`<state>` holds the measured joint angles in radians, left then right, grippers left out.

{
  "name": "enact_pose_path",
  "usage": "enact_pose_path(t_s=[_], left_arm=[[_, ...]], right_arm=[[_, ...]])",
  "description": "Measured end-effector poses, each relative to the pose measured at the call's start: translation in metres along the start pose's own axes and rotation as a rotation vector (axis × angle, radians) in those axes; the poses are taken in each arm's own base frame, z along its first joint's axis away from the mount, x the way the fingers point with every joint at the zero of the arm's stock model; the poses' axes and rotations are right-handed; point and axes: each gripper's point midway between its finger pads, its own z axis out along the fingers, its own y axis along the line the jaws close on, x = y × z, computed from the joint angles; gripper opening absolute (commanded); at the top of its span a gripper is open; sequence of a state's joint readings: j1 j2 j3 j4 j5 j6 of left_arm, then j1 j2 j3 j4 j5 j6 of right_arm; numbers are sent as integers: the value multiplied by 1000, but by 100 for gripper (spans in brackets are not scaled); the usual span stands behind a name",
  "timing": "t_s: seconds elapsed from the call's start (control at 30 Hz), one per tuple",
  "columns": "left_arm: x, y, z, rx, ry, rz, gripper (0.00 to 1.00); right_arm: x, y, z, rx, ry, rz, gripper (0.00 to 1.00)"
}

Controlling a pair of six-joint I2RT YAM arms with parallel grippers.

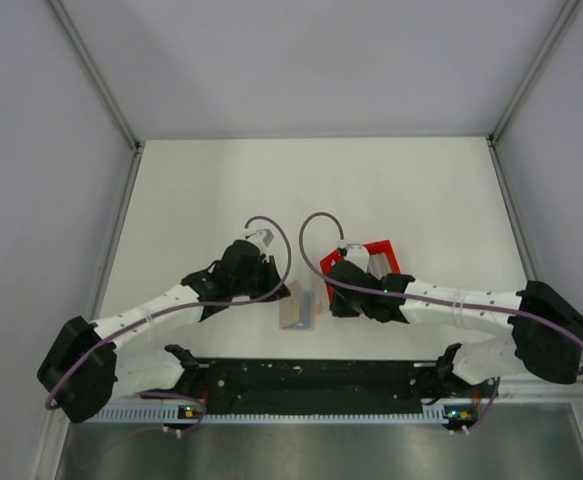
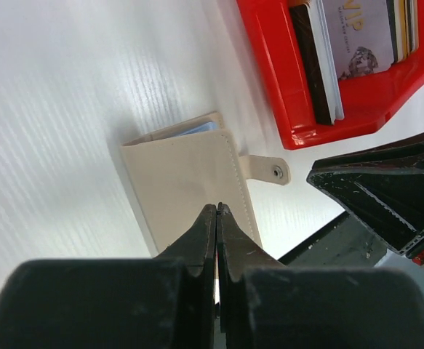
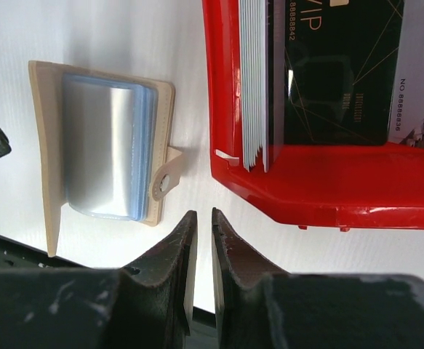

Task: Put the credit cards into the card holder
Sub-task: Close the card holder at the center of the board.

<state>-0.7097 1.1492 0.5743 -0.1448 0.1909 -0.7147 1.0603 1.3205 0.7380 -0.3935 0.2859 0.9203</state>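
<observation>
The card holder (image 2: 182,174) is a beige wallet lying partly open on the white table, its snap tab (image 2: 273,171) sticking out. Bowed clear pockets (image 3: 102,145) show inside it in the right wrist view. Several credit cards (image 3: 328,73) stand on edge in the red tray (image 3: 328,189), a black one facing me. My left gripper (image 2: 217,207) is shut, its tips just over the wallet's beige cover, with nothing seen between them. My right gripper (image 3: 204,213) hovers over bare table between wallet and tray, a narrow gap between its fingers and nothing in it.
The red tray (image 1: 383,250) sits right of the wallet (image 1: 296,310) in the top view. A black rail (image 1: 311,378) runs along the near table edge between the arm bases. Part of the right arm (image 2: 386,189) shows close by in the left wrist view.
</observation>
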Motion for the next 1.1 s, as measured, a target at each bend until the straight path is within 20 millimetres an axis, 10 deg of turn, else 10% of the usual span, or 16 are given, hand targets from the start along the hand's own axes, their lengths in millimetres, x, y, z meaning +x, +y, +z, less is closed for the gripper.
enact_pose_path(t_s=[1.1], left_arm=[[26, 33, 29, -90, 79, 28, 0]], right_arm=[[16, -5, 31, 8, 115, -34, 9]])
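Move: The card holder's middle sits about 6 cm below the left fingertips, roughly 2 cm to their right and 2 cm back, its half-open cover standing up on its left side. From the right fingertips the holder lies about 8 cm left, 2 cm ahead and 4 cm down; the red card box is some 11 cm ahead of them and 6 cm to the right, about 3 cm lower. Down, about 5 cm, goes the closed left gripper, first easing a centimetre or so left, then coming onto the outside of the raised cover with its fingertips and folding it over to the right onto the cards. The right hand sinks some 3.5 cm beside the strap at the holder's right edge, its fingers still slightly parted and holding nothing. ##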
